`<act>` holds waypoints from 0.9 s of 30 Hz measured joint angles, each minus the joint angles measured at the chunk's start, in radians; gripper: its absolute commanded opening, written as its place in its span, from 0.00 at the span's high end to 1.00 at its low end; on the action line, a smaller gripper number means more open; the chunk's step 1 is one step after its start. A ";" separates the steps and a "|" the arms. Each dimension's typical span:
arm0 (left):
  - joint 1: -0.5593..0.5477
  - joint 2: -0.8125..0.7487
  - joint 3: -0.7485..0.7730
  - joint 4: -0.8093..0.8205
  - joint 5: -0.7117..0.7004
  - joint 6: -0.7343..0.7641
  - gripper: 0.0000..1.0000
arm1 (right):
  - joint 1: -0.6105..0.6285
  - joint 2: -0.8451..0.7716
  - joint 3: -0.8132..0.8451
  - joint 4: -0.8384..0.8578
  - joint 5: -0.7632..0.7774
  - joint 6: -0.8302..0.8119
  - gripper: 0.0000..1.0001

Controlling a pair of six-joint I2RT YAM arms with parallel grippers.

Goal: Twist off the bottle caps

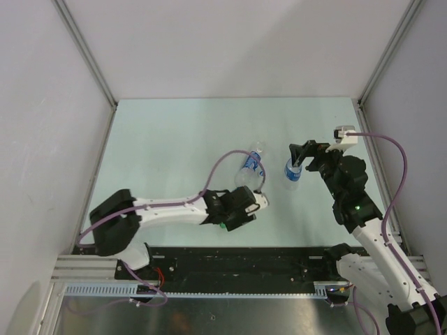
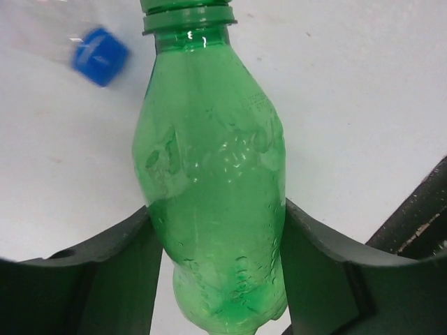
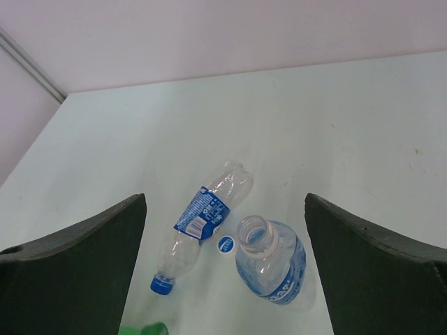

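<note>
An all-green bottle [image 2: 209, 174] lies between the dark fingers of my left gripper [image 2: 215, 209], which press on both its sides; its green cap [image 2: 185, 5] is on, at the top edge of the left wrist view. From above, only a bit of the green bottle [image 1: 222, 225] shows under the left gripper [image 1: 241, 206]. A clear blue-labelled bottle [image 3: 202, 216] lies on its side with its blue cap [image 3: 162, 284] on. Another clear bottle [image 3: 271, 262] stands open-necked, and a loose white cap [image 3: 225, 244] lies beside it. My right gripper [image 3: 225, 199] hovers open above them.
The pale green table [image 1: 174, 139] is boxed in by white walls with metal posts. A purple cable [image 1: 223, 164] loops over the table near the lying bottle. The black mounting rail [image 1: 237, 262] runs along the near edge.
</note>
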 measured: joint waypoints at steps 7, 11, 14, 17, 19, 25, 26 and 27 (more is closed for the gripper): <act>0.173 -0.294 -0.026 0.045 0.134 -0.043 0.48 | -0.002 -0.006 0.000 0.013 -0.041 0.038 0.01; 0.297 -0.451 -0.057 0.089 0.278 -0.077 0.46 | -0.003 0.003 0.008 0.027 -0.089 0.075 0.01; 0.390 -0.546 -0.089 0.115 0.403 -0.113 0.44 | -0.005 0.032 0.028 0.049 -0.146 0.116 0.01; 0.463 -0.615 -0.115 0.127 0.517 -0.147 0.43 | -0.003 0.079 0.047 0.092 -0.227 0.166 0.01; 0.511 -0.657 -0.129 0.135 0.606 -0.169 0.43 | 0.008 0.122 0.059 0.128 -0.287 0.200 0.01; 0.564 -0.740 -0.138 0.144 0.793 -0.197 0.43 | 0.154 0.269 0.111 0.226 -0.420 0.270 0.01; 0.564 -0.749 -0.140 0.147 0.814 -0.200 0.43 | 0.179 0.289 0.120 0.247 -0.438 0.287 0.01; 0.565 -0.757 -0.143 0.150 0.831 -0.201 0.43 | 0.202 0.307 0.129 0.269 -0.458 0.306 0.02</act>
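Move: The left hand, about 4 cm above the table, already pinches the green bottle round its body, cap end to the right; the lying blue-label bottle is some 24 cm ahead and 5 cm right, a little lower. From the right hand, the green bottle is roughly 13 cm back, 22 cm left and 25 cm below; the standing bottle is about 6 cm straight ahead, 17 cm lower, and the lying blue-label bottle 12 cm ahead, 16 cm left, 24 cm lower. The left raises its green bottle some 20 cm, rolling it cap-up; the open right sweeps left towards the cap. ##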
